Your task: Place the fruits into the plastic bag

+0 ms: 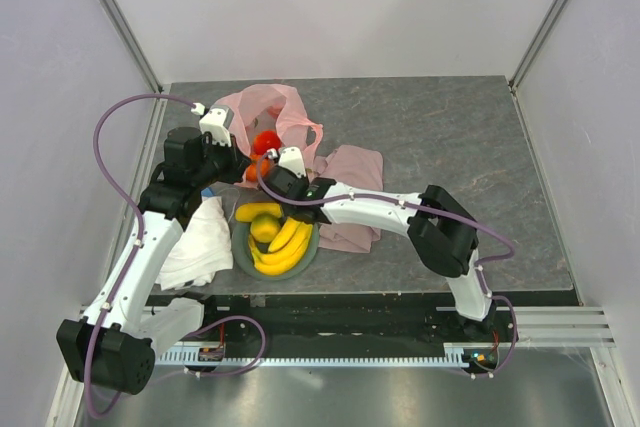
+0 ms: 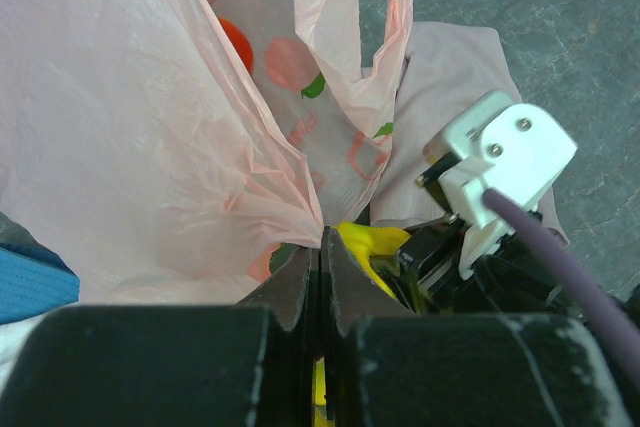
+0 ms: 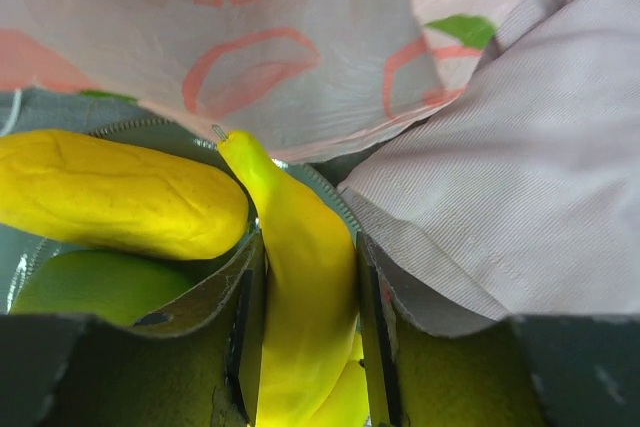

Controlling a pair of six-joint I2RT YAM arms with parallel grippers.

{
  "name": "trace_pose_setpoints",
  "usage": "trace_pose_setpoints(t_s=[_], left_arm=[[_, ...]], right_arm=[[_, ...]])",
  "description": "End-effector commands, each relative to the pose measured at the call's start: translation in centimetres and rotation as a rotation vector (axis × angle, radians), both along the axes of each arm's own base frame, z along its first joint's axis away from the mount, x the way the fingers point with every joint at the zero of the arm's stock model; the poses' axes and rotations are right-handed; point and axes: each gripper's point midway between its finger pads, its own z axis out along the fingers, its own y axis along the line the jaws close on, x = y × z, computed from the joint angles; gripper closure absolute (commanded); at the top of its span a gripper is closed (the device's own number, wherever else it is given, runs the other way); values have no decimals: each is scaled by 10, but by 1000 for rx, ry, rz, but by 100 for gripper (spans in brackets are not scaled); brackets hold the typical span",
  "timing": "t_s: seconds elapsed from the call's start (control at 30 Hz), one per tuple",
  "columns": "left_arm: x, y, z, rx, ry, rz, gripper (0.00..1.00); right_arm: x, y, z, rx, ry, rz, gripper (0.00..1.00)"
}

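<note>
The bunch of bananas (image 1: pixel 285 247) lies on the grey-green plate (image 1: pixel 240 255) beside a yellow oblong fruit (image 1: pixel 258 211) and a small green-yellow fruit (image 1: pixel 264 229). My right gripper (image 3: pixel 308 257) is shut on one banana (image 3: pixel 305 277) of the bunch, a finger pressing each side. The oblong fruit (image 3: pixel 110 192) lies just left of it. The pale-pink plastic bag (image 1: pixel 262 107) lies behind the plate, with a red round fruit (image 1: pixel 266 142) and a tangerine (image 1: pixel 256 169) at its mouth. My left gripper (image 2: pixel 321 247) is shut on the bag's edge (image 2: pixel 290 197), holding the film up.
A dusty-pink cloth (image 1: pixel 350 172) lies right of the bag, partly under my right arm. A white cloth (image 1: pixel 200 237) sits left of the plate. Pale walls close in the table on three sides.
</note>
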Motion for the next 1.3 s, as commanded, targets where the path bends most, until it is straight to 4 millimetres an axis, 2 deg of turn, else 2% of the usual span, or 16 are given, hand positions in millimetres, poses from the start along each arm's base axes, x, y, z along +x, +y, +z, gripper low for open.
trace_pose_setpoints(t_s=[0.0,0.3,0.5,0.53,0.57,0.6,0.63,0.67,0.73,0.83,1.03,1.07,1.13,1.17,1.23,1.27], left_arm=[[2,-2,13,-25,-48,3,98],[2,-2,13,-24,-48,6,98],[2,-1,14,-22,-52,8,98],[2,-1,14,-22,-51,8,98],[2,-1,14,-22,-52,8,98],[2,-1,15,-22,-54,10,98],[2,-1,15,-22,-55,8,98],[2,-1,15,-22,-55,8,98],[1,-1,15,-23,-55,7,98],[1,-2,15,-26,-54,2,98],[1,-2,15,-25,-52,6,98],[2,-2,15,-25,-54,4,98],[2,-2,15,-25,-54,4,99],[1,-2,16,-27,-55,4,99],[1,-3,15,-28,-53,-1,98],[0,-3,16,-28,-55,-1,98]], right_arm=[[14,-5,49,110,-77,-66,79],[25,-25,69,141,-122,-128,81],[20,-28,78,220,-129,-107,86],[18,-31,92,264,-150,-103,87],[14,-39,83,266,-145,-110,88],[19,-41,93,322,-170,-122,89],[17,-45,114,389,-191,-118,92],[15,-54,107,399,-186,-128,94],[20,-65,136,486,-251,-154,100],[24,-76,154,525,-329,-180,100],[33,-78,178,602,-464,-184,100],[37,-77,188,629,-499,-190,100],[43,-75,191,605,-551,-177,100],[42,-70,201,655,-604,-176,100],[46,-75,197,587,-702,-200,100],[44,-71,207,618,-749,-206,100]])
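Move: The right hand already grips a bunch of two bananas over the plate, whose middle is about 8 cm back, 2 cm left and 5 cm below. The bag's mouth lies some 7 cm ahead, 3 cm left and 3 cm up, with the orange fruit inside about 8 cm ahead and 6 cm left; the pinkish cloth is 13 cm to the right, 1 cm ahead. From the left hand the mouth is roughly 5 cm ahead, 5 cm right and 12 cm down. Upwards by some 17 cm in all, the right hand lifts the gripped bananas off the plate, first easing a little forward and right, then swinging right over the cloth's side (about 8 cm), then climbing steeply and edging forward, beside and above the bag. The wrist tilts up about 30 degrees and rolls its left side up by as much, while the left hand stays put, keeping its pinch on the bag's rim. ##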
